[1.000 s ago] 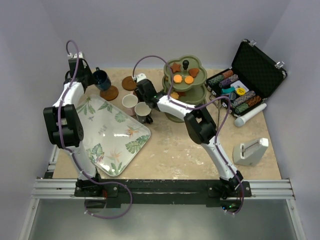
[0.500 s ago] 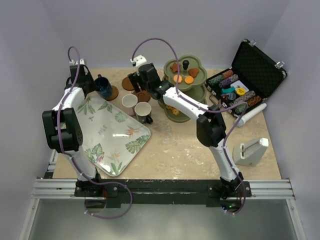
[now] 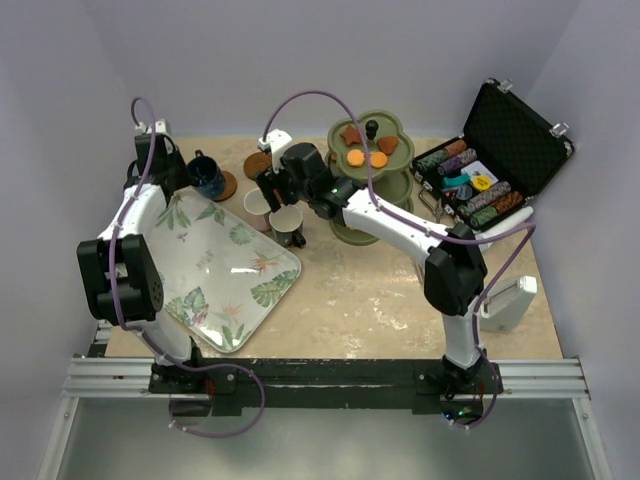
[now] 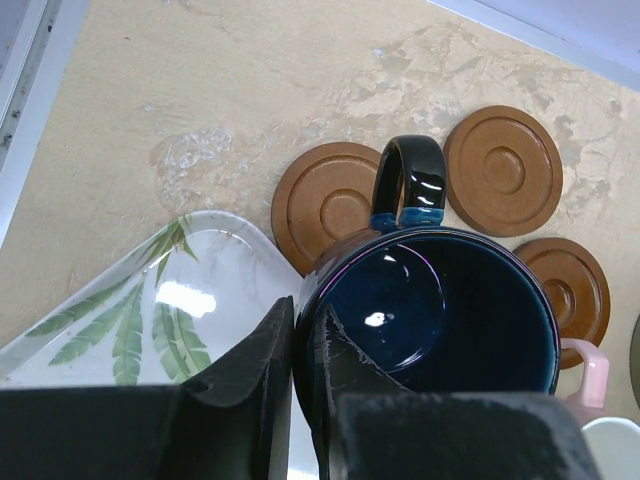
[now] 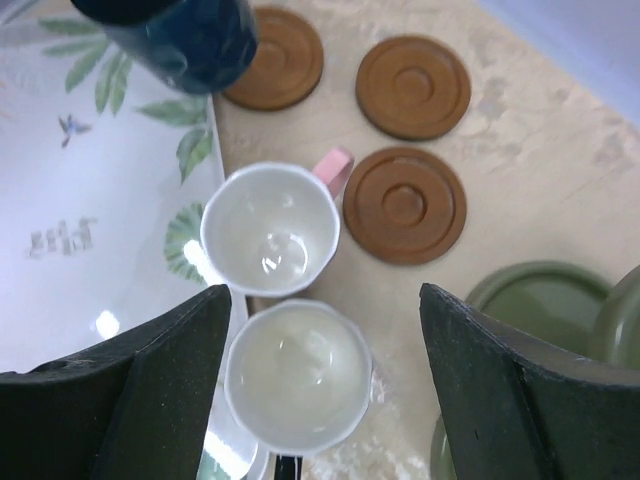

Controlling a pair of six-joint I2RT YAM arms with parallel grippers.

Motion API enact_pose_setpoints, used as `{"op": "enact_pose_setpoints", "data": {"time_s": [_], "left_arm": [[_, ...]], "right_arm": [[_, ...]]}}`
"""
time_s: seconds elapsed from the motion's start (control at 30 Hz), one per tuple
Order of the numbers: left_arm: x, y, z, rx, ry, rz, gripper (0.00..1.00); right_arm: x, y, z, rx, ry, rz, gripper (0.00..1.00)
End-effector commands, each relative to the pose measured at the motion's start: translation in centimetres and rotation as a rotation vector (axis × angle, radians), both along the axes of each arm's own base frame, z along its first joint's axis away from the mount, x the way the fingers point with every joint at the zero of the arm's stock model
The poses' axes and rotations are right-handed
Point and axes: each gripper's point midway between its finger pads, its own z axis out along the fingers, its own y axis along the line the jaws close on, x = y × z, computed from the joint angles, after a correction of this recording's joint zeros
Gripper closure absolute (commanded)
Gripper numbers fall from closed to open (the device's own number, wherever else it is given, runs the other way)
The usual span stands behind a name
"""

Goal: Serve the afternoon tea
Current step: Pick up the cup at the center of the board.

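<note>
My left gripper (image 4: 300, 322) is shut on the rim of the navy cup (image 4: 440, 310), one finger inside and one outside. The cup hangs over a brown saucer (image 4: 325, 200) by the tray corner; from above it is the navy cup (image 3: 207, 174). My right gripper (image 5: 322, 300) stands open above the pinkish-white cup (image 5: 270, 228) and the cream cup (image 5: 297, 375), holding nothing. Two more saucers (image 5: 413, 87) (image 5: 404, 205) lie on the table beside them. The olive-green stand (image 3: 372, 178) carries orange and brown biscuits (image 3: 355, 156) on its top tier.
The leaf-patterned white tray (image 3: 230, 270) lies at the left, its edge touching the two pale cups. An open black case of poker chips (image 3: 500, 150) sits at the far right, with a white cylinder (image 3: 498, 230) and a white box (image 3: 505, 300) in front of it.
My right gripper has opened, left a saucer beside the pinkish-white cup, and drawn back over the two pale cups. The left gripper keeps its hold on the navy cup, shifted slightly.
</note>
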Motion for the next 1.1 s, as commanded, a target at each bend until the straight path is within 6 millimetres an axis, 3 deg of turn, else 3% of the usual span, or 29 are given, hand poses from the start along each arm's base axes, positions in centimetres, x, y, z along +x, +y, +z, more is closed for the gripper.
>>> {"op": "enact_pose_setpoints", "data": {"time_s": [0.0,0.37,0.7,0.83,0.97,1.07], "left_arm": [[0.6,-0.7,5.4,0.006,-0.157,-0.033,1.0],[0.9,-1.5,5.3,-0.029,-0.156,-0.077,1.0],[1.0,-1.9,5.3,-0.042,-0.157,-0.091,1.0],[1.0,-2.0,5.4,-0.042,-0.161,-0.094,1.0],[1.0,-2.1,5.4,-0.046,-0.161,-0.099,1.0],[1.0,-2.1,5.5,-0.049,-0.163,-0.101,1.0]], "right_arm": [[-1.0,-1.4,-0.2,0.022,0.038,-0.013,0.22],[0.2,-3.3,-6.4,-0.066,0.129,-0.046,0.37],[0.3,-2.1,-10.6,-0.121,0.186,0.022,0.5],[0.4,-2.2,-10.8,-0.132,0.188,0.013,0.65],[0.5,-3.6,-9.9,-0.174,0.157,-0.018,0.91],[0.4,-4.9,-8.4,-0.185,0.135,-0.062,0.97]]}}
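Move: The white cup with the black handle stands almost straight below my right hand, some 18 cm down and about 3 cm back. Its pink-handled neighbour is 7 cm left and 3 cm ahead of this hand; the right-hand coaster lies 10 cm ahead, 2 cm left. My left hand already holds the blue cup by its rim; the left coaster is 15 cm below, about 4 cm ahead and 3 cm right. I drop my right hand about 14 cm onto the black-handled white cup, drifting some 3 cm to the right and tipping the fingers about 15 degrees further down. Open at first, they narrow on the way and close at the bottom, pinching the cup's rim on its forward-right side. My left hand keeps its pinch on the blue cup and eases it 1.5 cm right. ##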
